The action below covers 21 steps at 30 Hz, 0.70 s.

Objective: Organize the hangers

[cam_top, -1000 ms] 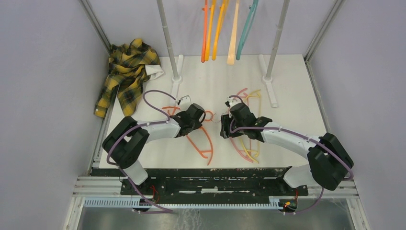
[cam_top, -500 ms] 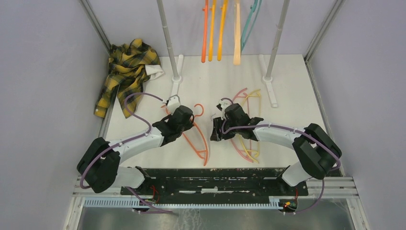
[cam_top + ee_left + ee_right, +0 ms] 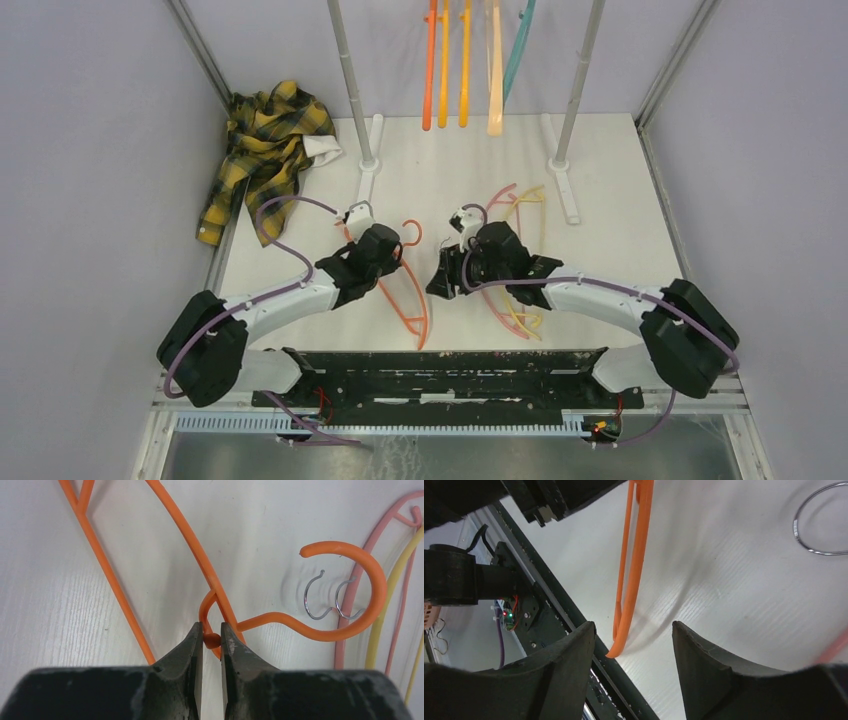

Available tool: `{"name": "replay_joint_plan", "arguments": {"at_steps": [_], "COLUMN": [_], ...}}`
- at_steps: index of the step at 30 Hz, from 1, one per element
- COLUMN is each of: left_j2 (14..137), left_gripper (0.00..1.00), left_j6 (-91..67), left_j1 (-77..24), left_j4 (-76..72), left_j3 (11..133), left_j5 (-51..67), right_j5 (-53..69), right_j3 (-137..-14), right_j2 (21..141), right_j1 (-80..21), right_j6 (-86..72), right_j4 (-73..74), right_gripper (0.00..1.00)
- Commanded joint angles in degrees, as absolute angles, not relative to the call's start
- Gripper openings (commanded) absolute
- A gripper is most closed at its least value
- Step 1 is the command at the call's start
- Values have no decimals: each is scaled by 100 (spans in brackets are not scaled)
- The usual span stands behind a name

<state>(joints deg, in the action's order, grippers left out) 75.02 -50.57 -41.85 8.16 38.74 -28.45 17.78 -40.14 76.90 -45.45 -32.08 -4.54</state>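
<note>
An orange hanger [image 3: 408,300] is held above the white table. My left gripper [image 3: 388,248] is shut on its neck just below the hook [image 3: 350,560]; in the left wrist view the jaws [image 3: 212,631] pinch the thin orange plastic. My right gripper [image 3: 443,277] stands open, tilted over the table beside that hanger, whose lower end [image 3: 624,630] shows beyond its fingers with nothing between them. Pink and yellow hangers [image 3: 518,302] lie in a loose pile under the right arm. Several orange, yellow-orange, pale and teal hangers [image 3: 465,70] hang from the back rail.
A yellow-and-black plaid shirt [image 3: 262,150] is heaped at the back left. Two grey upright poles [image 3: 350,90] [image 3: 580,80] stand on feet at the back. Small wire hooks [image 3: 327,600] lie by the orange hook. The black base rail [image 3: 430,365] runs along the near edge.
The left arm swung up and leftward, lifting the orange hanger slightly, and its jaws closed tighter. The right gripper moved left toward the near edge and opened wider. The hanging hangers settled straighter.
</note>
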Motion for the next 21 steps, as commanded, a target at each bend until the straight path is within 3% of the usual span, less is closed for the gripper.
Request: {"name": "replay_joint_plan", "arguments": {"at_steps": [1,11,15,21], "left_j2": [7236,6952,6900,6808], "left_gripper": [3,3,3,3], "left_j6": [-4922,-4920,-4939,-4965], "left_j1": [-4164,-4157,-4158,-4152], "left_j4": [662,730,718,686], "left_j3": [3817,3677,3650,3584], "left_j5": [-3114,-3264,-3270,-3269], "right_j5": [1970,1942,1933,2049], "right_j3": [-4070,-4336,-4366,-4395], "right_j2": [8297,9023,9118,9299], "right_j1": [-4830,-5216,-5294,-5347], "right_j6": [-3363,-3584,-3584,-3683], "right_j4": [-1123,-1627,-1630,-1867], "right_gripper": [67,64,55,34]}}
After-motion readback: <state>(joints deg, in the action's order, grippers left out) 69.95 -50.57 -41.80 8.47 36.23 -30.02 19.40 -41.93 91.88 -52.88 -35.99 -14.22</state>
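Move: My left hand already holds the orange hanger by its small inner hook. The free length of its near shoulder that my right hand goes for lies about 3 cm back, 5 cm left and 5 cm below that hand, or roughly 11 cm back, 5 cm right and 2 cm below my left one. From my right hand, the hanger's big hook is some 12 cm ahead and 5 cm left. On the table 11 cm below, the pink hanger lies about 13 cm right and 5 cm ahead, the yellow one 5 cm beyond it to the right, level with it. I bring my open right hand left and down onto the orange hanger's near shoulder, about 5 cm each way and some 3 cm back towards my base. Its last bit is a level slide left with a slight rise, while the fingers close to little more than half their gap around the bar. My left hand keeps its grip and eases up and left by about a centimetre. ##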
